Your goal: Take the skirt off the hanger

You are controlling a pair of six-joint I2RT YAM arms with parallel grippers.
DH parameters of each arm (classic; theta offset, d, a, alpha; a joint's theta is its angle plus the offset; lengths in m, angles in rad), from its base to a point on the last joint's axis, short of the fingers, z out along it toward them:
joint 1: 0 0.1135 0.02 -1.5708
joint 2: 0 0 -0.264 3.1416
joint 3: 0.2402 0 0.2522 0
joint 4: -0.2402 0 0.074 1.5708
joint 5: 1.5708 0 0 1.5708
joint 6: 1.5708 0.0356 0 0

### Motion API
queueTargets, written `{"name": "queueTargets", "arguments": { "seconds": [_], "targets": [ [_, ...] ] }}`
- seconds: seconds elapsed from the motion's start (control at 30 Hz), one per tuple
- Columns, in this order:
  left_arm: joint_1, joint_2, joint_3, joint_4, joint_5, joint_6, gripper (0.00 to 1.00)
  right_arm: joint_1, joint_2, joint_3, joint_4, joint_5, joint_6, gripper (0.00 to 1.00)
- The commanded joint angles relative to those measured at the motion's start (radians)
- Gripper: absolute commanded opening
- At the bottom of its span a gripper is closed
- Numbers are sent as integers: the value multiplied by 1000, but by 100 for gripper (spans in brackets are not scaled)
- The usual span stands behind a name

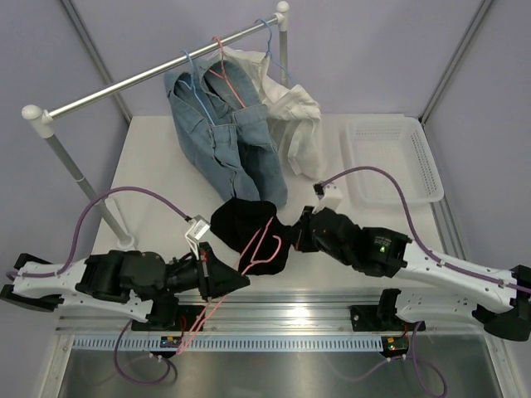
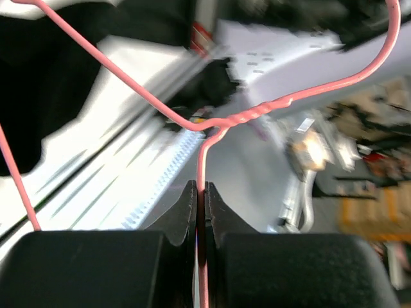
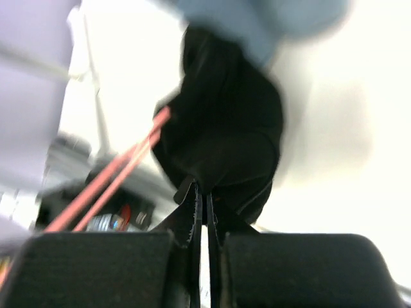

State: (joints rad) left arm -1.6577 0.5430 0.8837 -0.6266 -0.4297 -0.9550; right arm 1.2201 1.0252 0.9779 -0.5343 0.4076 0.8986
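The black skirt point(image 1: 245, 232) hangs bunched over the table's near middle, between my two arms. The pink wire hanger point(image 1: 264, 246) still runs through it. My left gripper point(image 1: 244, 283) sits just below the skirt, shut on the hanger's wire point(image 2: 203, 167) under its twisted neck. Black cloth of the skirt point(image 2: 38, 96) shows at the upper left of the left wrist view. My right gripper point(image 1: 296, 238) is at the skirt's right edge. In the right wrist view that gripper point(image 3: 205, 194) is shut on the skirt's point(image 3: 225, 128) lower edge, with the blurred pink hanger point(image 3: 109, 179) to the left.
Blue jeans point(image 1: 236, 137) and a white shirt point(image 1: 294, 112) hang from the rail point(image 1: 149, 75) at the back on light-blue hangers and another pink one point(image 1: 228, 79). A white basket point(image 1: 390, 157) stands at the right. The rail's post point(image 1: 79, 178) rises at the left.
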Motion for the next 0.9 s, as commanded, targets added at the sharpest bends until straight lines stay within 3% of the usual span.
{"name": "queueTargets", "arguments": {
  "seconds": [0.0, 0.17, 0.27, 0.43, 0.6, 0.77, 0.87],
  "targets": [
    [-7, -43, 14, 247, 172, 73, 0, -140, -43, 132, -120, 96, -120, 0],
    [-8, -5, 102, 286, 259, 179, 0, -293, 12, 406, -314, 173, -314, 0],
    [-7, 56, 176, 219, 221, 246, 0, -405, 35, 534, -342, 203, -437, 0],
    [-5, 205, 388, -95, -185, 308, 0, -585, 52, 675, -228, 151, -639, 0],
    [10, 252, 399, -122, -345, 334, 0, -643, 154, 836, -99, 194, -821, 0],
    [71, 247, 316, -104, -293, 374, 0, -764, 305, 1016, 12, 206, -963, 0],
    [209, 264, 250, -67, -109, 398, 0, -876, 421, 1163, -25, 93, -937, 0]
  ]
}}
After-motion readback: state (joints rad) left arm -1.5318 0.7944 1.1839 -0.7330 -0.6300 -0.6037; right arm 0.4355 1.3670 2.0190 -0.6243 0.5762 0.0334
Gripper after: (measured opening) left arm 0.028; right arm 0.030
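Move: The skirt is already pinched in the right fingers, its middle about 10 cm left of that hand, 2 ahead and 5 below. The white basket lies about 30 cm ahead, 30 to the right and 19 below. The pink hanger sits some 14 cm left and 10 back; the jeans hang about 20 ahead and 17 left. From the left hand the skirt lies roughly 14 cm ahead, 3 right and 11 below. The skirt is swept clear of the hanger by the right hand, its grip kept, up about 30 cm and to the right and forward by some 20 each, towards the basket, while the wrist swings from pointing ahead-left and down to straight ahead and level. The left hand keeps hold of the hanger wire, rising and drawing slightly back, then pushing forward and sinking partway. ##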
